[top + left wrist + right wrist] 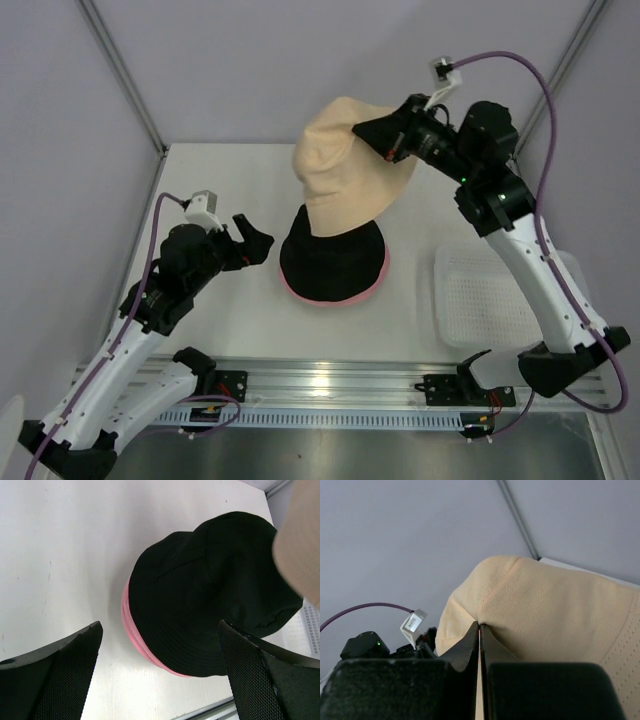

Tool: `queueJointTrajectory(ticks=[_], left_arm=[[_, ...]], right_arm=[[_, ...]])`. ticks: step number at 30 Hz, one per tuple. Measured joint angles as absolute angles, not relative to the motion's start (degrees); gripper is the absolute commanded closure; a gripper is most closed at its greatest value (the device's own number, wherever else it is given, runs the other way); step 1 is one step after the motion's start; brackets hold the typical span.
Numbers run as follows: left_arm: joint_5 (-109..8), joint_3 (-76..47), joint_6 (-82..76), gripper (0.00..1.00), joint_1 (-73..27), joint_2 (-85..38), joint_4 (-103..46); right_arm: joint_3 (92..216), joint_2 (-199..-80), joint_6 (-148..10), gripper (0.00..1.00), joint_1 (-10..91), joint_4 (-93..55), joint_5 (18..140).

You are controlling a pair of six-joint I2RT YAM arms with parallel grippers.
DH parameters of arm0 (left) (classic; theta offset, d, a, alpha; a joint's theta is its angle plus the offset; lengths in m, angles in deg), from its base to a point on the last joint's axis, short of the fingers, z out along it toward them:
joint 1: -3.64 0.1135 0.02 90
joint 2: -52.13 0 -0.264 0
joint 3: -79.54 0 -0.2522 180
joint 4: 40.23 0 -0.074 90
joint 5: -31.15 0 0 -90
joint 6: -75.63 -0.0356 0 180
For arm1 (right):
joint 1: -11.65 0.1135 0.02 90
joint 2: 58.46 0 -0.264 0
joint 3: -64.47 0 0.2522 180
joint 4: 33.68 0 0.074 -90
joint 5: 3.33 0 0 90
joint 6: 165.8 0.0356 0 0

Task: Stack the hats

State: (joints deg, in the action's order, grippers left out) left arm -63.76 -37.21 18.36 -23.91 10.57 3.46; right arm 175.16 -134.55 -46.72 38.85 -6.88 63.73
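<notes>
A black hat sits on a pink hat at the table's middle; only the pink brim's edge shows under the black one. Above them hangs a beige hat, pinched in my right gripper, which is shut on a fold of its fabric. The beige hat's lower edge overlaps the black crown in the top view. My left gripper stands open, left of the stack, with nothing between its fingers.
A white mesh tray lies at the right of the table, beside the right arm. A metal rail runs along the near edge. Cage posts stand at the back corners.
</notes>
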Motion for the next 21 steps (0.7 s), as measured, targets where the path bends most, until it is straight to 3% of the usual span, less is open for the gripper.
queueJointTrajectory(ticks=[10,21], left_arm=[[-70.27,-37.18,20.76,0.01,-22.14,14.42,7.33],[-74.14,-37.18,20.74,0.00,-16.63,20.14,10.98]], right_arm=[[180.51,-143.65,-45.82,1.00,44.73,-9.63,59.28],[164.73,-141.59,-44.25,1.00,45.23,-9.52,59.10]])
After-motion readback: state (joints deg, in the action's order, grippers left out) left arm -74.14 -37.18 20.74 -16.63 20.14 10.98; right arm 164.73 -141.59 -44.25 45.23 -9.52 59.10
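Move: The tan hat is already held high in the right hand's shut fingers. The black hat it is being taken to lies about 44 cm below that hand, some 5 cm to its left and 2 cm farther out. The pink hat sits directly beneath the black one, and the white tray stands roughly 36 cm to the right and 10 cm back, down on the table. From the left hand, the black hat is about 17 cm right, 9 cm ahead and 18 cm below. Leftward first, by about 7 cm and nearly level, then down some 12 cm, the right hand brings the pinched tan hat towards the black hat, tipping its fingers about 15 degrees downward during the descent. The left hand, wide open and empty, swings away from the stack to its left by 7 to 8 cm, turning counter-clockwise. ##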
